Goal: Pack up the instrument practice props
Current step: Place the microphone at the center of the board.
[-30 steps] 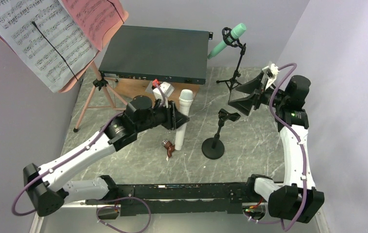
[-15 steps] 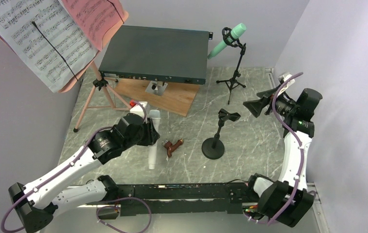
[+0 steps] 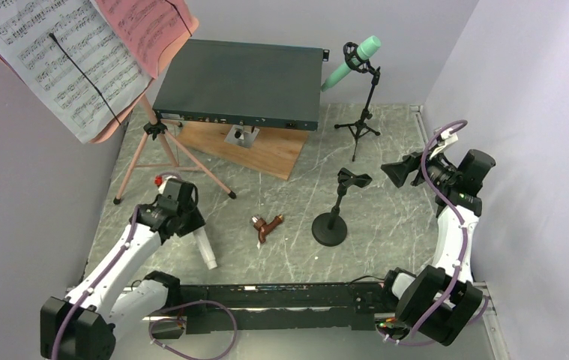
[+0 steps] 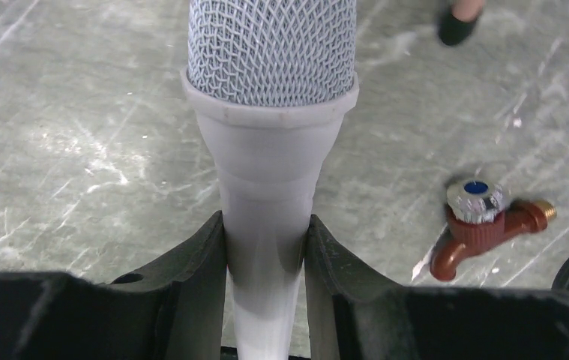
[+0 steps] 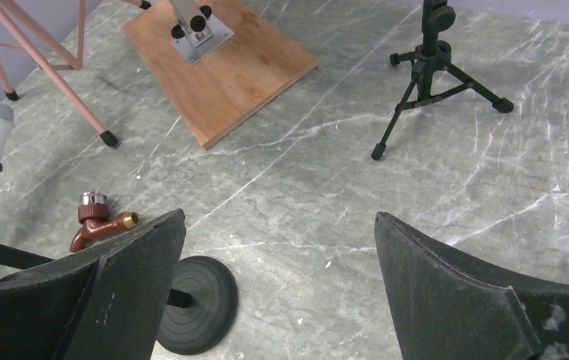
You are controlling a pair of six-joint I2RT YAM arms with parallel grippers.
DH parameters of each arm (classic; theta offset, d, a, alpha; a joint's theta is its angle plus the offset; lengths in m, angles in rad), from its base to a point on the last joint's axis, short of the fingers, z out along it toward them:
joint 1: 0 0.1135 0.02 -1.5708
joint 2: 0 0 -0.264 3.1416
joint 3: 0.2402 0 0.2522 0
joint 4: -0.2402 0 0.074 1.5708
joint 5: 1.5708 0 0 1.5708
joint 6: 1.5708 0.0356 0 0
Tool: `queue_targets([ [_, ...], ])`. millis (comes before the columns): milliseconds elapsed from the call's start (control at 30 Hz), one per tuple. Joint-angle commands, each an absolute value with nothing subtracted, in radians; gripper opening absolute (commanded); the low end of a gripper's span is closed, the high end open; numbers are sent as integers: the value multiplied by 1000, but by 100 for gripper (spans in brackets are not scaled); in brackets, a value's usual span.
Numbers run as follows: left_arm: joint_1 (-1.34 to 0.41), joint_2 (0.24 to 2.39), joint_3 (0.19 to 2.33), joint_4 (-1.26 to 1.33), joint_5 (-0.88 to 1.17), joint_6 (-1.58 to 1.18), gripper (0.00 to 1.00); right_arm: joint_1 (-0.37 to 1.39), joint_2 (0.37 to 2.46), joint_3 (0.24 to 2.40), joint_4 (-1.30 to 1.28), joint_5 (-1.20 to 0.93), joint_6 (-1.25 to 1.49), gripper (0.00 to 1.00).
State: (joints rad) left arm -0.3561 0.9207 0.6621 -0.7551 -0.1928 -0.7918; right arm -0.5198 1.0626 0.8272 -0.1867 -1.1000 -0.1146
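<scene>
My left gripper (image 3: 189, 226) is shut on the white microphone (image 4: 270, 135), its jaws clamped on the handle just below the mesh head, low over the front left of the table. The handle end shows in the top view (image 3: 206, 252). My right gripper (image 3: 395, 172) is open and empty at the right, above the floor (image 5: 279, 216). The mint microphone (image 3: 352, 61) sits in a black tripod mount (image 3: 362, 124) at the back. An empty black round-base mount (image 3: 332, 219) stands in the middle. The pink music stand (image 3: 163, 146) holds white pages (image 3: 49, 64) and pink pages (image 3: 150, 26) at the back left.
A dark grey flat metal box (image 3: 240, 79) is held up on a metal post above a wooden board (image 3: 266, 154) at the back. A small brown tap (image 3: 266, 226) lies left of the round-base mount, close to my left gripper (image 4: 483, 225). Walls close in on left and right.
My left arm has drawn back from the middle to the front left, carrying the white microphone. My right gripper has pulled back to the right and lowered, still open.
</scene>
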Motion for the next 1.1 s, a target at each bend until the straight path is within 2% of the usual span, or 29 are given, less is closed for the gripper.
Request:
queue_targets([
  [0,-209,936,658,-700,-126,-794,0,-528,1058,816,-131,-1119,-143,100],
  [167,-12,1093,722,-629,-39,-712,0,-533,1050,812,-128,-1129,-138,100],
  [433,154,1399,961,-671,-23,-553,6,-546,1031,802,-112,-1149,-123,100],
  [500,182,1439,998,-673,-29,-547,13,-546,1031,803,-111,-1152,-121,100],
  [700,243,1471,1028,-627,-95,-566,47,-547,1032,802,-113,-1157,-123,100],
  [1000,260,1448,978,-591,-121,-585,66,-549,1031,800,-115,-1161,-125,100],
  [1067,261,1428,970,-607,-110,-591,68,-549,1029,800,-115,-1162,-126,100],
])
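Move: The left hand holds the microphone. The bare patch it will be laid on is about 8 cm ahead, 12 cm left and 7 cm below. The music stand's right foot is roughly 14 cm ahead and 13 cm right; its left foot is 12 cm ahead and 28 cm left. The brown faucet sits 2 cm ahead, 25 cm right. From the right hand the patch is some 78 cm left, 2 cm back and 22 cm down. Leftward and forward, about 15 cm and 10 cm, the left hand carries the already gripped microphone low over the table, away from the faucet and in between the music stand's feet. On the way it turns some 20 degrees counter-clockwise and tips slightly downward. As it slows, the fingers open and let go of the microphone. ##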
